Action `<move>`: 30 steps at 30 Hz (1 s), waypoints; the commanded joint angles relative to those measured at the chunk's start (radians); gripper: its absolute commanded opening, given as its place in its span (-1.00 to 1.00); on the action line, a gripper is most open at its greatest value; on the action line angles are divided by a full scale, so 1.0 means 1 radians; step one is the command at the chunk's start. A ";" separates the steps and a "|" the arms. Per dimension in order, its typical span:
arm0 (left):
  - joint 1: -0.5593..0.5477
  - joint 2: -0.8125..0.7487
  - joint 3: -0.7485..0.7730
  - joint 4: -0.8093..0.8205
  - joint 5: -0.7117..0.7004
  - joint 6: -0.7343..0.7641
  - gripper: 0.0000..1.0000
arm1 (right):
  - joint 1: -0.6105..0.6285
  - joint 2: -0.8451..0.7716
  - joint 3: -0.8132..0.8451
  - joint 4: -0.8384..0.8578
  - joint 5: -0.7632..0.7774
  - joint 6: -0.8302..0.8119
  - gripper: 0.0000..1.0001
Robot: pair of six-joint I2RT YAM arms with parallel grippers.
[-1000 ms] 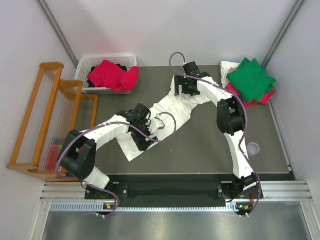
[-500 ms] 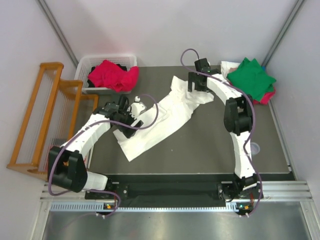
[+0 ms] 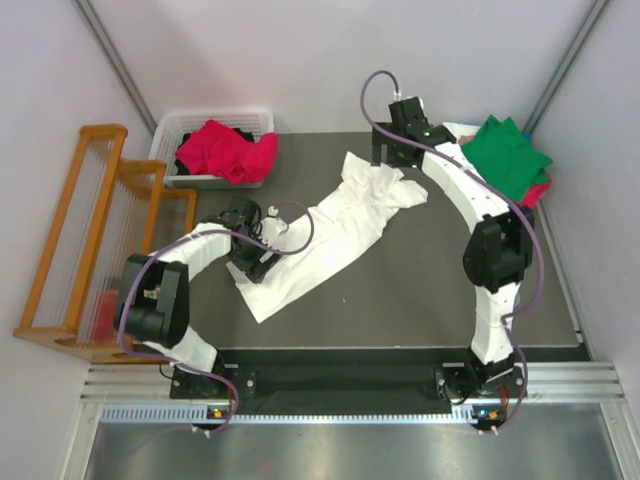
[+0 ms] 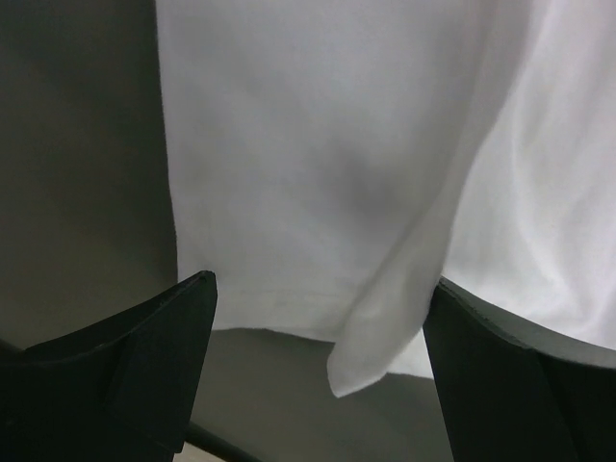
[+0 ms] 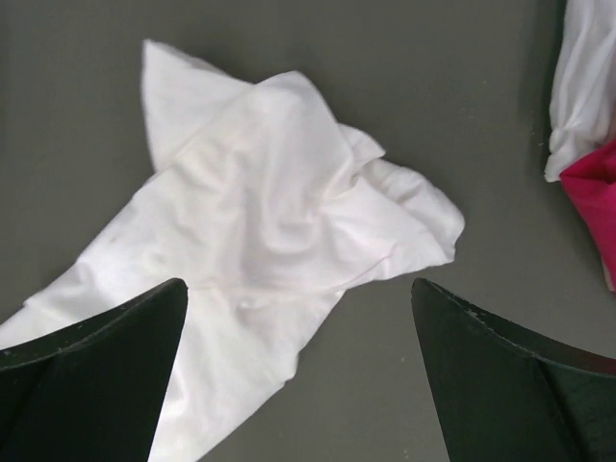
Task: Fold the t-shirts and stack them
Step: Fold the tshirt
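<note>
A large white t-shirt point(image 3: 330, 225) lies crumpled in a diagonal strip across the dark table. My left gripper point(image 3: 252, 262) hovers open over its near-left end. The left wrist view shows the shirt's hem point(image 4: 289, 192) and a loose corner between the spread fingers of that gripper point(image 4: 322, 289), which hold nothing. My right gripper point(image 3: 392, 158) is open above the far end, where bunched cloth point(image 5: 269, 212) lies below it point(image 5: 298, 289). A folded green t-shirt point(image 3: 505, 155) rests on a crimson-pink one point(image 3: 535, 192) at the far right. Another crimson-pink t-shirt point(image 3: 225, 150) is heaped in the basket.
A white slotted basket point(image 3: 165, 130) stands at the far left corner. A wooden rack point(image 3: 100, 230) sits off the table's left side. White cloth point(image 3: 455, 135) lies beside the green stack, also in the right wrist view point(image 5: 582, 87). A small clear round object point(image 3: 508, 297) sits near the right edge.
My left gripper left the shirt's middle, swung left, and now sits at the near-left end. The right gripper drew back toward the far edge, and the shirt's far end bunched up.
</note>
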 commanded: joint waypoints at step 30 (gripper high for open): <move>-0.027 0.112 0.117 -0.147 -0.032 0.014 0.71 | -0.081 0.332 0.081 0.002 -0.199 0.081 0.99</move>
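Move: Some 2 cm ahead of the right hand, 2 cm to its left and about 16 cm below lies the crumpled far-right bunch of the white shirt; its far sleeve corner is roughly 5 cm ahead and 9 cm left of that hand, and the green shirt stack about 6 cm ahead and 22 cm right. The left hand has the shirt's left end just beneath it, about 3 cm back and 1 cm left of it, 3 cm down; the bunch is some 17 cm ahead of the left hand, 27 cm to its right and 2 cm below. Swinging back about 6 cm and left, the right arm starts down, then reaches forward again and a little right, low onto the shirt's bunched far end, ending some 14 cm lower with fingers wide open and tipped down about 15 degrees more. The left hand settles 1–2 cm lower onto the shirt's left end and stays there, fingers open. ##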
